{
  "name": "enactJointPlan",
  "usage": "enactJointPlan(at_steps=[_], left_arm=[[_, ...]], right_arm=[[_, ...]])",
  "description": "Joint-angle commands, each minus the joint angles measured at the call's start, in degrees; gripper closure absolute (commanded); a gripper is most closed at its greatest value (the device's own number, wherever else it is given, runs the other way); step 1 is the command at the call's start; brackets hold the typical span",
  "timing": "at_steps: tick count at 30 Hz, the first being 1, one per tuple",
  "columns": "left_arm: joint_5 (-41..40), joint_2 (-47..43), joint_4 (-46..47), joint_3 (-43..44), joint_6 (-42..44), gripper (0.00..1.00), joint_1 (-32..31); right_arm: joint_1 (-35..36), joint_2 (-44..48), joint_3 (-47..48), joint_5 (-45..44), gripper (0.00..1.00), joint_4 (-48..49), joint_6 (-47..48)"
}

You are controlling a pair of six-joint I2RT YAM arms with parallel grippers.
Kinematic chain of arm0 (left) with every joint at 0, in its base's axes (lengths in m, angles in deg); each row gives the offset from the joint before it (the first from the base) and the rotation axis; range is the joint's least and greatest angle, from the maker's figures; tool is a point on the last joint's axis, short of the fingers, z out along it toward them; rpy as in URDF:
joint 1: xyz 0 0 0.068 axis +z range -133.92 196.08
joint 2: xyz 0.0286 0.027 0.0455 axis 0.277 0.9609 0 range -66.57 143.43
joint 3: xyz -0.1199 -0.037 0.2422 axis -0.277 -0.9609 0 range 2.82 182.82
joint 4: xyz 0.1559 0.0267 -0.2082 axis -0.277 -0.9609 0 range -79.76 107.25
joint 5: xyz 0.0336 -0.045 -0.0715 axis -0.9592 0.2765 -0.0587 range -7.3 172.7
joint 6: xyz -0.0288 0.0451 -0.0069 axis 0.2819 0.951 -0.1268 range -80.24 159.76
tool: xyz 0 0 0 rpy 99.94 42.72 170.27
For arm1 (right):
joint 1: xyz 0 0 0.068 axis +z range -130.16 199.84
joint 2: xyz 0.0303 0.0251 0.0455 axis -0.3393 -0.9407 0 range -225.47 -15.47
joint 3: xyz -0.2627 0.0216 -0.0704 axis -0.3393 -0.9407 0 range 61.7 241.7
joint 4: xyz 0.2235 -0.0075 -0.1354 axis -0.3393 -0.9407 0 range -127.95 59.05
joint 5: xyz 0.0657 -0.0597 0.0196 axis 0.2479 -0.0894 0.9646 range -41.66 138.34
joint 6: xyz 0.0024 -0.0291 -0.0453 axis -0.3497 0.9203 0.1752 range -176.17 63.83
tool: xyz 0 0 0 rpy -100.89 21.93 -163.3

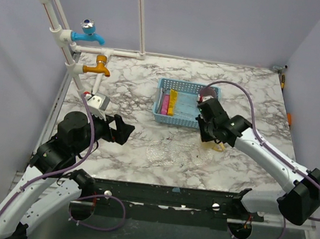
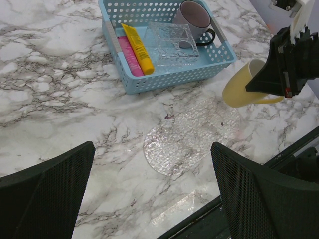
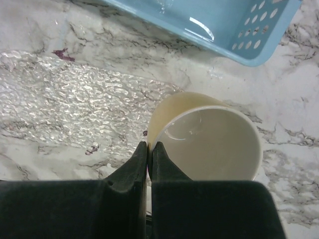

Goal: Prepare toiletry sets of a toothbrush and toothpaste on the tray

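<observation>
My right gripper [image 3: 149, 145] is shut on the rim of a cream mug [image 3: 214, 139], one finger inside and one outside. The mug [image 2: 239, 89] hangs tilted just above the marble, at the right end of the clear textured tray [image 2: 189, 142]. The yellow toothpaste [image 2: 138, 48] and the pink toothpaste [image 2: 129, 56] lie side by side at the left of the blue basket [image 2: 164, 82]. No toothbrush shows in any view. At the near left, my left gripper [image 2: 152, 164] stands open and holds nothing, with the tray ahead of it.
The basket also holds a mauve cup [image 2: 194, 17] and a clear plastic box [image 2: 173, 42]. A blue tap [image 1: 89, 35] and an orange tap [image 1: 99, 65] stick out from white pipes at the back left. The table's dark front rail [image 1: 167, 197] runs between the arm bases.
</observation>
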Motion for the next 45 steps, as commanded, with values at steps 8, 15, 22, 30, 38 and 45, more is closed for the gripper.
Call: enactJointPlan(at_steps=[8,15,22,30,38,45], left_arm=[[1.21,-0.24,-0.88,0.24,0.19,0.01,-0.14],[1.3,-0.23,-0.82,0.24,0.19,0.01,-0.13],[1.2,-0.29,-0.89,0.24,0.19,0.01,-0.12],[1.21,-0.19,-0.89,0.28,0.19,0.01,-0.14],[1.11,-0.22,-0.98,0.24,0.19,0.01,-0.09],[1.11,-0.11,-0.98,0.25,0.19,0.01,-0.13]], right_arm=[[2.34,3.22,-5.73,0.22,0.99,3.66,-2.77],[2.97,3.52,-6.95,0.04,0.99,4.7,-3.19],[3.5,2.58,-7.05,-1.08,0.99,4.78,-3.8],[3.57,1.0,-6.81,-2.05,0.99,4.21,-4.24],[3.59,-1.37,-6.61,-1.79,0.99,3.79,-4.2],[3.58,-2.64,-6.2,-2.59,0.9,3.01,-4.14]])
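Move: The right hand already holds the yellow cup by its left wall. The spot it is bound for, the clear tray's right end, lies about 12 cm below, 1 cm back and 3 cm to the right. The blue basket's middle is roughly 17 cm ahead and 4 cm left, with the grey mug about 22 cm ahead and 4 cm right. From the idle left hand, that tray end is some 33 cm right, 5 cm ahead and 21 cm below. Keeping its pinch on the near-upright yellow cup's left wall, the right hand sinks about 3 cm while drawing back some 2.5 cm, away from the blue basket and down towards the right end of the clear tray. There it checks its descent and eases slightly left, then lowers the cup straight down nearly 2 cm more, tipping the fingers a few degrees further downward, still shut on the wall. ##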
